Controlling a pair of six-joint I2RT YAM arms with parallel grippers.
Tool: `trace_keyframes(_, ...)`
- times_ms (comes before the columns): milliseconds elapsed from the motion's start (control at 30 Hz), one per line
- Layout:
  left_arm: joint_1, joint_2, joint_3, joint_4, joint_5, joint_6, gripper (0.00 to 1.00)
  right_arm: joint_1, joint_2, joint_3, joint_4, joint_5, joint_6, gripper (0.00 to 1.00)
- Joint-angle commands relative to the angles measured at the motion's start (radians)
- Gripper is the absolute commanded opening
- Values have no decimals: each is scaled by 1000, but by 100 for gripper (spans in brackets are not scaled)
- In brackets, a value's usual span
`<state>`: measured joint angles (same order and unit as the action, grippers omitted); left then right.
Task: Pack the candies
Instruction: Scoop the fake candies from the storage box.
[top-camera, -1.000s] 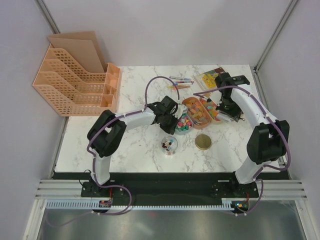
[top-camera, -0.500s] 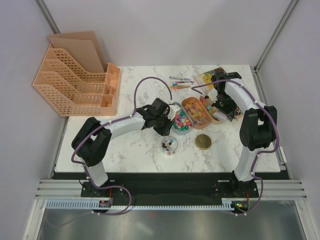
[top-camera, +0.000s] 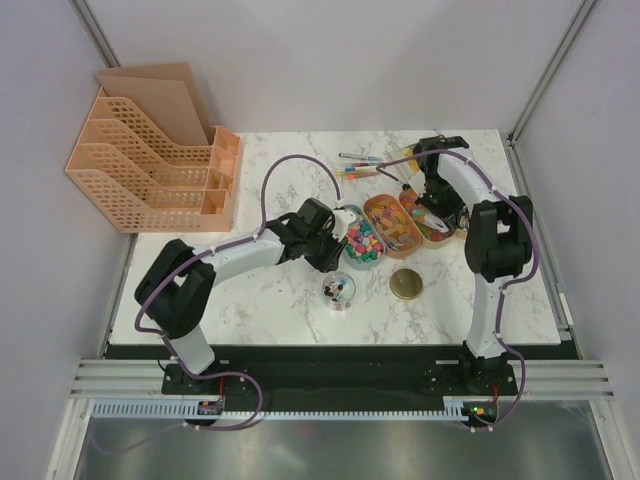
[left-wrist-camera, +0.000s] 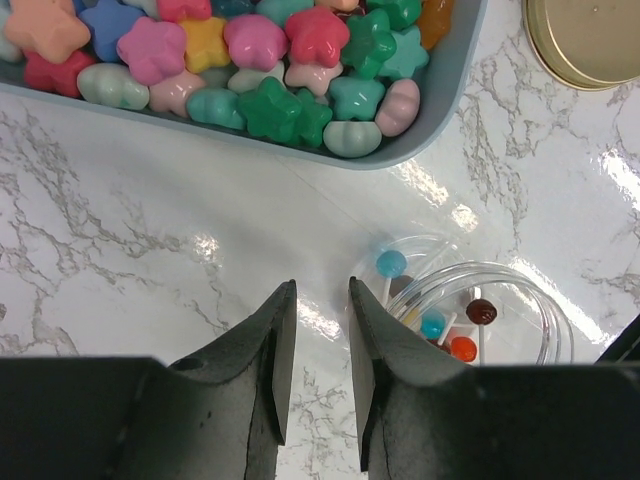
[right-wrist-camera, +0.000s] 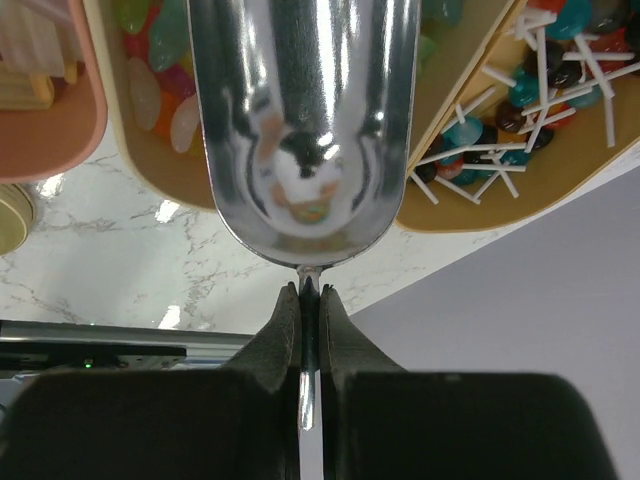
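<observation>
The candies fill several containers. Star-shaped ones (left-wrist-camera: 270, 50) lie in a grey-blue tray (top-camera: 364, 244), jelly ones (right-wrist-camera: 150, 80) in an orange tray (top-camera: 392, 224), and white-stick lollipops (right-wrist-camera: 530, 100) in a yellow-brown tray (top-camera: 430, 218). A few lollipops (left-wrist-camera: 480, 312) sit in a clear round jar (top-camera: 338, 289). My left gripper (left-wrist-camera: 320, 300) hangs open over bare table between the grey-blue tray's rim (left-wrist-camera: 440, 115) and the jar, holding nothing. My right gripper (right-wrist-camera: 308, 295) is shut on the thin handle of a metal scoop (right-wrist-camera: 305, 120) above the orange trays. The scoop looks empty.
A flat gold lid (top-camera: 406, 284) lies to the right of the jar. Coloured pens (top-camera: 358, 166) and a yellow packet (top-camera: 415, 155) lie at the back of the marble table. A peach file rack (top-camera: 150, 165) stands at the back left. A pink tray (right-wrist-camera: 40, 130) borders the jelly tray.
My left gripper has opened and drawn back from over the star candies towards the table beside the jar. The right arm has folded back, bringing the scoop over the orange trays.
</observation>
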<state>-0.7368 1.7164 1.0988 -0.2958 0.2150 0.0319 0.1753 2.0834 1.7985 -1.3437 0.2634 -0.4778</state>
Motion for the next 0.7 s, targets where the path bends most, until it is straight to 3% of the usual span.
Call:
trace_keyframes(0, 14, -55, -19, 58, -9, 25, 35, 26, 52, 73, -126, 68, -22, 0)
trace_keyframes(400, 91, -21, 3, 63, 4, 14, 35, 93, 208, 251, -126, 131, -87, 0)
trace_keyframes(667, 105, 9, 27, 47, 6, 11, 35, 92, 257, 263, -120, 65, -91, 0)
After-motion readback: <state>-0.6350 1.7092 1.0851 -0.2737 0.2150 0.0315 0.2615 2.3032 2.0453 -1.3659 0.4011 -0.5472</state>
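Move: The tan box of jelly candies, where the right hand's scoop is to dig, has its middle about 7 cm to that hand's left and 2 cm ahead, some 7 cm lower. The orange box lies about 15 cm left and 1 cm back; the lollipop box is roughly 5 cm ahead and 2 cm right, both equally low. From the left hand the tan box lies some 22 cm to the right, 8 cm ahead and 4 cm lower. The right hand, still gripping the scoop by its handle, drives it about 5 cm forward and 2 cm left along the tan box towards its far end, sinking slightly and turning some 10 degrees, counter-clockwise with its left side dipping, as the bowl goes in under the candies. The open, empty left hand backs off level from the clear jar, about 3 cm forward and as much to its left, past the blue box's near side, with its fingers kept as they were and hardly a turn. ##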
